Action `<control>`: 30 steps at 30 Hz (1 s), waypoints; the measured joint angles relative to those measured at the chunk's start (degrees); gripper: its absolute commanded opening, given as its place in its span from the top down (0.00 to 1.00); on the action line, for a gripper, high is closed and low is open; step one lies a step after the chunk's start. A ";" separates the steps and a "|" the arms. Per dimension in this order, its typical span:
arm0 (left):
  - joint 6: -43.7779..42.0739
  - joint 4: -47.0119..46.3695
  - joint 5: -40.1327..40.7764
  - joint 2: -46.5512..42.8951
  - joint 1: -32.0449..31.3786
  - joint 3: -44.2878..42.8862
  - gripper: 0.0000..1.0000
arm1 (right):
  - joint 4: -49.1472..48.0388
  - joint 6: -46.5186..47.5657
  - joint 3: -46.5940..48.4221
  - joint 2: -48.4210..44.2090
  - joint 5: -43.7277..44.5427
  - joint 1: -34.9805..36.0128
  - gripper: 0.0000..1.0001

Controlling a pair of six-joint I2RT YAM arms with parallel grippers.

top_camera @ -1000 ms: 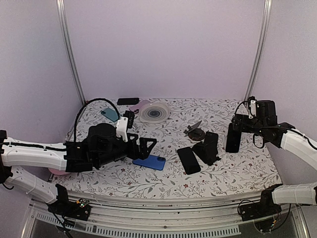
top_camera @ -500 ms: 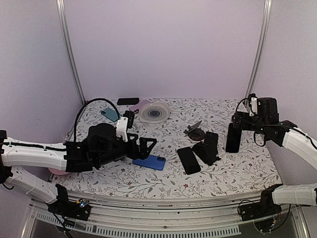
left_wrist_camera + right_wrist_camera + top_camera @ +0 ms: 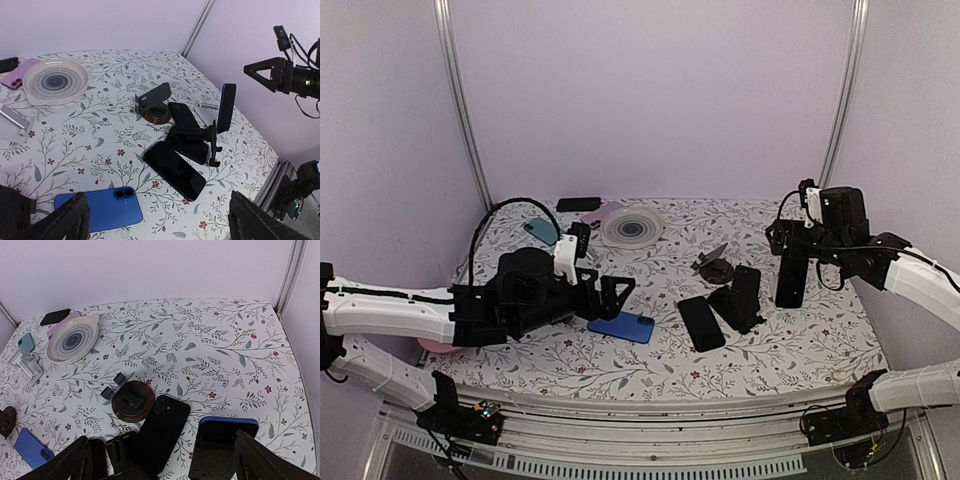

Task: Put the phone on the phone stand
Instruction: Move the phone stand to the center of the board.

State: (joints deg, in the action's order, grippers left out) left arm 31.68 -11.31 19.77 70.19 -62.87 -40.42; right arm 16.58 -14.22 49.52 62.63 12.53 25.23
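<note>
Several phones lie about. A blue phone lies camera-side up, just below my left gripper, which is open and empty. A black phone lies flat beside a black stand that carries another black phone. A round wooden-based phone stand is empty. A blue-edged phone stands upright on a dark stand, under my right gripper, which is open and holds nothing.
A white ringed plate sits at the back. A teal phone lies flat behind an empty white stand at the back left. A purple phone and a small black phone lie by the back wall.
My right arm has moved left and slightly up, coming over the upright blue-edged phone. The left arm and all phones have stayed where they were.
</note>
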 measured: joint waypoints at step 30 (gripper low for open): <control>4.33 0.07 0.22 -1.38 2.71 3.98 0.03 | 0.17 -5.49 4.87 17.25 4.46 18.40 0.01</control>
State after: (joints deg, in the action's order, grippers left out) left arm 36.01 -11.25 19.99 68.82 -60.16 -36.45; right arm 16.75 -19.70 54.39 79.88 16.99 43.64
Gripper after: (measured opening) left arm 0.966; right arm 0.989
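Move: Some 7 cm to the right hand's left, 4 cm ahead and about 16 cm below is the black phone stand. The upright phone is about 5 cm to this hand's right and 5 cm ahead; the flat black phone lies 15 cm left and level with it. The round-base stand is 14 cm ahead and 10 cm left. From the left hand, the black phone stand is roughly 27 cm right, 15 cm ahead. Swinging left away from the upright phone, the open, empty right hand covers about 12 cm towards the black phone stand, sinking as it goes and mostly late, some 7 cm in all. Its wrist turns a little counter-clockwise and tips further down. The left hand, also open, eases slightly left and down, away from that stand. ##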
